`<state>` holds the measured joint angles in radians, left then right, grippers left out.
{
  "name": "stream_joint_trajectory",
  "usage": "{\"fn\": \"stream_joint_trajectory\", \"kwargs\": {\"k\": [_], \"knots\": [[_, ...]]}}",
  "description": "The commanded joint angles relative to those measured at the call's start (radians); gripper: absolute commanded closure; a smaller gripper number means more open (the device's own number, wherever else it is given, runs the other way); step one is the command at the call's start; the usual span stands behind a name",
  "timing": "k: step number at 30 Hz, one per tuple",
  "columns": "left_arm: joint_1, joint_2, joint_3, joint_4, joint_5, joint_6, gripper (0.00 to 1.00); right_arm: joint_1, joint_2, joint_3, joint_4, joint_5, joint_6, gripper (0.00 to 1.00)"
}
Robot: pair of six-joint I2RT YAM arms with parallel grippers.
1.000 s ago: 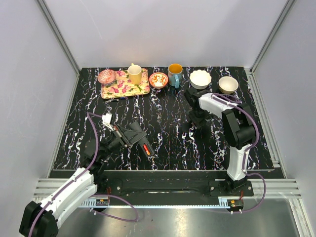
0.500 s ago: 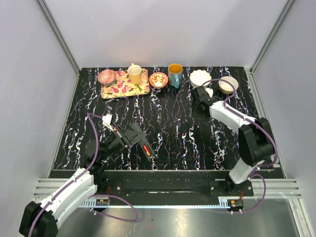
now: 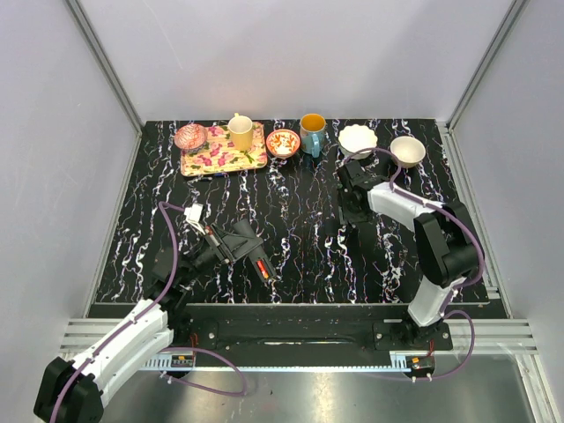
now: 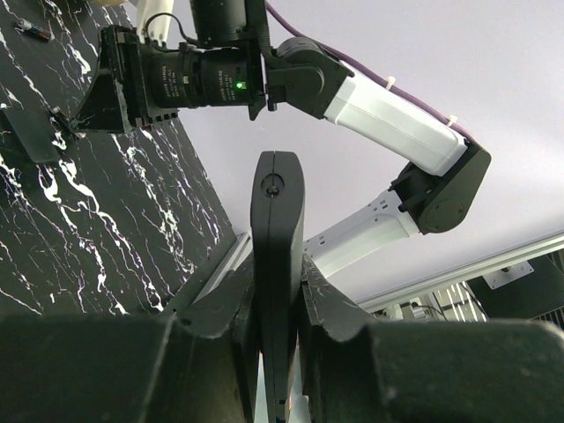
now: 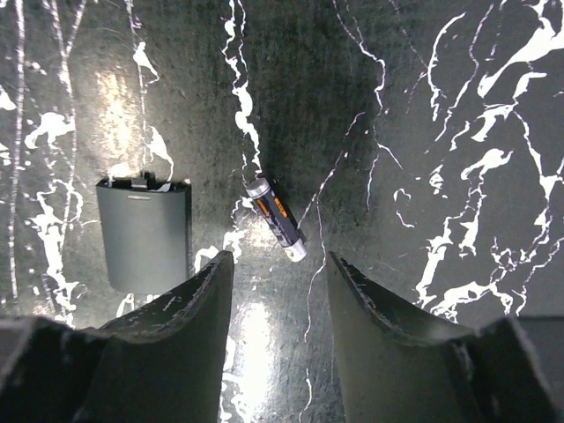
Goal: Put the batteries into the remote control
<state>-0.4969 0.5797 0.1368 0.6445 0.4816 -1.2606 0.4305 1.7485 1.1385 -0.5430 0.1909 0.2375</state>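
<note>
The remote control (image 3: 262, 264), a slim black bar with a red mark, is held off the table at the near left. My left gripper (image 3: 233, 245) is shut on it. In the left wrist view the remote control (image 4: 277, 229) stands edge-on, with the left gripper (image 4: 278, 286) clamped on its sides. My right gripper (image 3: 354, 204) points down at the table right of centre. In the right wrist view one battery (image 5: 276, 218) lies on the table just beyond the open right gripper (image 5: 278, 264). A black battery cover (image 5: 145, 233) lies flat to the battery's left.
Along the far edge stand a floral tray (image 3: 222, 157) with a pink bowl (image 3: 189, 137) and a yellow cup (image 3: 240, 132), a red-patterned bowl (image 3: 283, 143), a blue mug (image 3: 312, 134) and two white bowls (image 3: 358, 140) (image 3: 407, 151). Grey walls enclose three sides.
The right arm reached toward the far bowls, then drew back a little; its gripper now hangs over the battery. The left arm and the remote control have not moved.
</note>
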Motion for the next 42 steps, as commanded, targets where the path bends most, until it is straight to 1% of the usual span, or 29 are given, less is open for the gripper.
{"fn": "stream_joint_trajectory", "kwargs": {"k": [1,8,14,25,29,37,41,42], "knots": [[-0.005,-0.006,0.009,0.050,0.000,0.012,1.00,0.005,0.040,0.026,0.014,-0.010,-0.046,0.50],[-0.005,0.005,0.006,0.053,-0.006,0.015,1.00,0.005,0.066,0.032,0.020,0.007,-0.056,0.57],[-0.003,0.019,0.007,0.063,-0.008,0.015,1.00,-0.001,0.089,0.038,0.025,0.015,-0.066,0.61],[-0.005,0.037,0.007,0.076,-0.009,0.013,1.00,-0.030,0.114,0.026,0.032,-0.056,-0.041,0.65],[-0.005,0.039,0.003,0.086,-0.011,0.010,1.00,-0.038,0.108,0.020,0.028,-0.090,-0.020,0.69],[-0.005,0.031,-0.006,0.087,-0.014,0.007,1.00,-0.041,0.115,0.033,-0.005,-0.131,0.016,0.68],[-0.005,0.029,-0.008,0.090,-0.011,0.006,1.00,-0.039,0.124,0.044,-0.018,-0.146,0.026,0.73],[-0.006,0.028,-0.009,0.092,-0.011,0.004,1.00,-0.041,0.124,0.044,-0.021,-0.146,0.032,0.76]]}}
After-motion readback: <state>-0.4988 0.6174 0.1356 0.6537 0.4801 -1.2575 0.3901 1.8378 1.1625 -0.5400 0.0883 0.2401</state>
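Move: Below the open right fingers, about 3 cm down and 1 cm ahead, a loose battery lies on the table, level with them sideways. The battery cover lies some 5 cm to the battery's left. The scalloped bowl is about 25 cm ahead of the right hand and 4 cm to its right, and the blue mug 26 cm ahead and 9 cm left. From the left hand, the battery is some 18 cm ahead, 25 cm right and 22 cm below. Sinking about 2.5 cm, mostly at the very start, the right hand brings its fingertips down to table level around the near part of the battery. It then stays low, shifting left by about half a centimetre and tilting slightly while the fingers close steadily to roughly half their starting gap, their pads coming up against the battery's sides. ##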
